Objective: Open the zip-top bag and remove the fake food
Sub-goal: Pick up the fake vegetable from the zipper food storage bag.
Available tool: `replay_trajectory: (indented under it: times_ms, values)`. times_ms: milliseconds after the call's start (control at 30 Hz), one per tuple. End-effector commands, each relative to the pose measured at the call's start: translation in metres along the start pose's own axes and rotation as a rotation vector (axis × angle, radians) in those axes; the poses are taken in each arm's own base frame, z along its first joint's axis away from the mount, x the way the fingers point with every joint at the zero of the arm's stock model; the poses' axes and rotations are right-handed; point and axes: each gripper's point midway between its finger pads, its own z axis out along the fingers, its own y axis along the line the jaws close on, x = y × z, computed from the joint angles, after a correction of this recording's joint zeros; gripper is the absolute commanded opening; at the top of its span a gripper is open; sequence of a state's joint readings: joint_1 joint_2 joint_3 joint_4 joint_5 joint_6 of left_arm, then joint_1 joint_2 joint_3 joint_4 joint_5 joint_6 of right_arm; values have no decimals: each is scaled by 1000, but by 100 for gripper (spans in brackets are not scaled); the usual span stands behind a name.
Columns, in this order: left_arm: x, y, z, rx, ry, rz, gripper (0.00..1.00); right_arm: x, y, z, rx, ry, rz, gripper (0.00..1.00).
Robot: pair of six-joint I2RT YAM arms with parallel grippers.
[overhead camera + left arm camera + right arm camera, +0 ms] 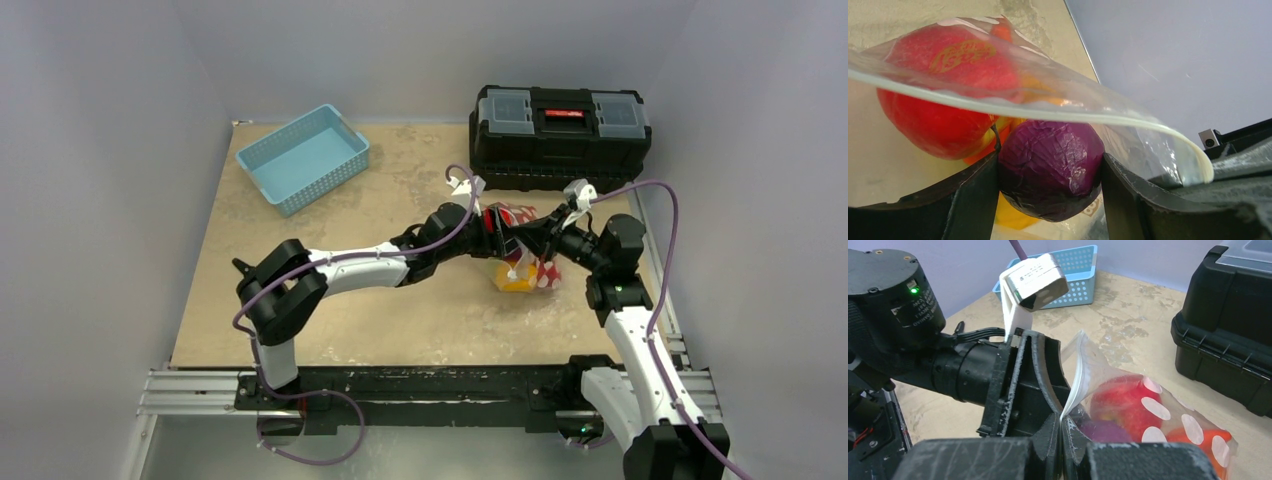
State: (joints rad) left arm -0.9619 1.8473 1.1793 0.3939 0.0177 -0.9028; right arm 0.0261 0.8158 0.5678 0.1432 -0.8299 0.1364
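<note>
The zip-top bag [522, 274], clear with white dots [1168, 412], lies at mid-right of the table with its mouth held open. My right gripper [1061, 424] is shut on the bag's white zip strip [1078, 377] and holds that edge up. My left gripper [1050, 175] reaches in through the mouth under the upper strip [1023, 111]. Its fingers [973, 195] press both sides of a purple piece of fake food [1050, 167]. A red apple [943, 100] and yellow and orange pieces lie behind it in the bag. In the top view the two grippers [500, 235] [535, 250] meet at the bag.
A light-blue perforated basket [303, 157] stands at the back left of the table. A black toolbox [560, 135] sits at the back right, just behind the bag, and also shows in the right wrist view [1228, 330]. Grey walls enclose the table.
</note>
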Motion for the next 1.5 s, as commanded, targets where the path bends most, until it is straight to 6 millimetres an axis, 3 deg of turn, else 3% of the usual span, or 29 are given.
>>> replay_trajectory:
  times_ms: [0,433,1467]
  values:
    - [-17,-21,-20,43,-33,55,13,-28,0,0,14,-60,-83,0]
    - [-20,-20,-43,27,-7,130,4,-26,-3,1,24,-57,-82,0]
    - [-21,-29,-86,83,33,177,2,-26,-5,1,31,-55,-84,0]
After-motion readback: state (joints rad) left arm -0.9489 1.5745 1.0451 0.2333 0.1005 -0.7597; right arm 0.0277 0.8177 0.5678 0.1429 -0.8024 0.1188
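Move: The left hand already grips the purple cabbage inside the bag; the bag's mouth, its way out, lies about 3 cm to its left, 2 cm ahead and 3 cm up. The tomato is roughly 6 cm ahead, 3 cm left and 2 cm below, and the yellow food some 5 cm back, straight in line sideways and 7 cm below. From the right hand, pinching the rim, the cabbage lies about 6 cm down, 1 cm ahead and 1 cm left. Keeping the purple cabbage pinched between its two fingers, the left hand draws it out through the bag's mouth, to the left and back and somewhat up, about 7 cm in all, going mostly left at first and then steadily back as well, with the wrist turning less than 10 degrees. The right hand stays put with its fingers shut on the rim, holding the bag open against the pull. ##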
